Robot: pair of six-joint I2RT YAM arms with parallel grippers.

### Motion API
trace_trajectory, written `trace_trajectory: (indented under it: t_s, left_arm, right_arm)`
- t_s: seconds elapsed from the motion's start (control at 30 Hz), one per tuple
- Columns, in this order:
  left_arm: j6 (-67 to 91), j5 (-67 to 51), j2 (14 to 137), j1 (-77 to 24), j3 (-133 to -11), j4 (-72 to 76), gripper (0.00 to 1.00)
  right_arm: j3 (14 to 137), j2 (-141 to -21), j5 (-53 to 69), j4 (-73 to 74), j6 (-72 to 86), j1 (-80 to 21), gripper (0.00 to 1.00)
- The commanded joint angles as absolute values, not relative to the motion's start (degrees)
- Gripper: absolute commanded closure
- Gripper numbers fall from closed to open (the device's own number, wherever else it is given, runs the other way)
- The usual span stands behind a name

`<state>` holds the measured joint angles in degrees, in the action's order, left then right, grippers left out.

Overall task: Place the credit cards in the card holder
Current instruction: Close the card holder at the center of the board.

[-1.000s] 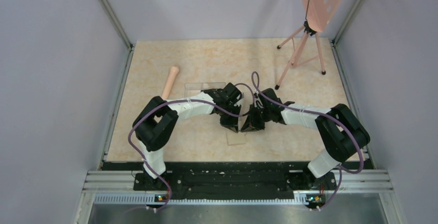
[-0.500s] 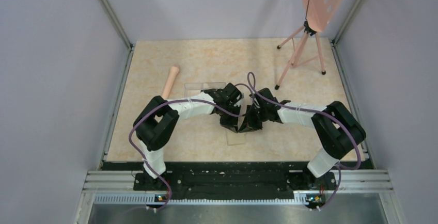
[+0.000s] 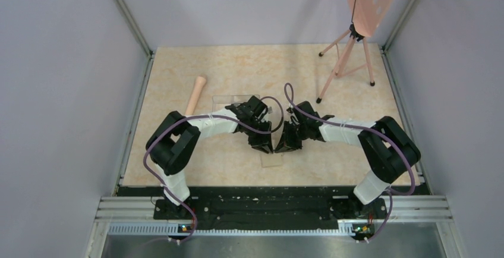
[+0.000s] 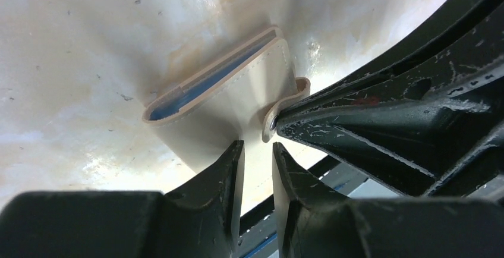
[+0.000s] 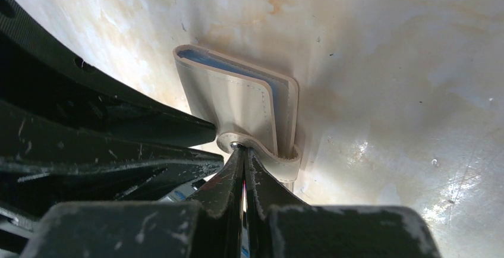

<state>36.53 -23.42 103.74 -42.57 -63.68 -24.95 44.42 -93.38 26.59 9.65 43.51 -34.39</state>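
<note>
The tan card holder (image 4: 235,100) lies folded shut on the table, its grey-blue inside showing along the open edge. It also shows in the right wrist view (image 5: 232,100). My left gripper (image 4: 257,148) has a narrow gap between its fingers, tips at the holder's near face, with nothing clamped. My right gripper (image 5: 243,151) is shut, tips touching the metal snap on the clasp tab (image 5: 279,158). In the top view the left gripper (image 3: 263,144) and right gripper (image 3: 280,144) meet over the holder, whose front part shows. No credit cards are visible.
A clear plastic box (image 3: 236,100) lies behind the left gripper. The tan card holder (image 3: 272,158) lies in front of the grippers. A wooden stick (image 3: 195,93) lies at the back left. A pink tripod (image 3: 347,62) with a board stands at the back right.
Both grippers have shifted slightly left and drawn closer together over the holder. The left arm's elbow has swung left.
</note>
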Motion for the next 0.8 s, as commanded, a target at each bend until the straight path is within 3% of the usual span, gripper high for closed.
trace_trajectory:
  t_s: [0.0, 0.27, 0.47, 0.77]
  left_arm:
    - [38.7, -27.8, 102.7, -41.7, -62.0, -19.2, 0.71]
    - [39.2, -27.8, 104.3, -41.5, -61.4, -16.9, 0.74]
    - [38.5, -26.7, 104.5, -41.4, -62.1, -16.7, 1.0]
    - [37.7, -25.0, 103.5, -41.4, -62.7, -19.3, 1.0]
  right_arm:
    - [44.7, -94.9, 23.5, 11.8, 41.5, -35.3, 1.0]
    - [44.1, -94.8, 24.2, 11.5, 41.3, -35.3, 1.0]
    - [44.1, -94.9, 24.6, 11.4, 41.3, -35.3, 1.0]
    - [45.7, -92.5, 24.9, 12.0, 40.7, -35.3, 1.0]
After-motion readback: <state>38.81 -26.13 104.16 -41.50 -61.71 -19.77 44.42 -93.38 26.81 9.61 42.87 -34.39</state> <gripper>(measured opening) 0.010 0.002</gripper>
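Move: The strap end with the snap, on top of the folded card holder, lies about 1 cm to the right of the left hand's parted tips and about 1 cm below them. The holder's middle is about 1 cm back and 2 cm below. The clear box stands some 15 cm ahead and 12 cm to the left of the same hand. For the right hand, whose shut tips already rest on the strap, the snap is about 1 cm to the left, at tip height. Shut right fingertips keep resting on the strap beside the snap and hold their place. The left hand eases roughly 1 cm to its right, towards the snap, tilting about 5 degrees so its left side dips, and closes its partly open fingers fully right at the strap end, then settles back left a few millimetres. ##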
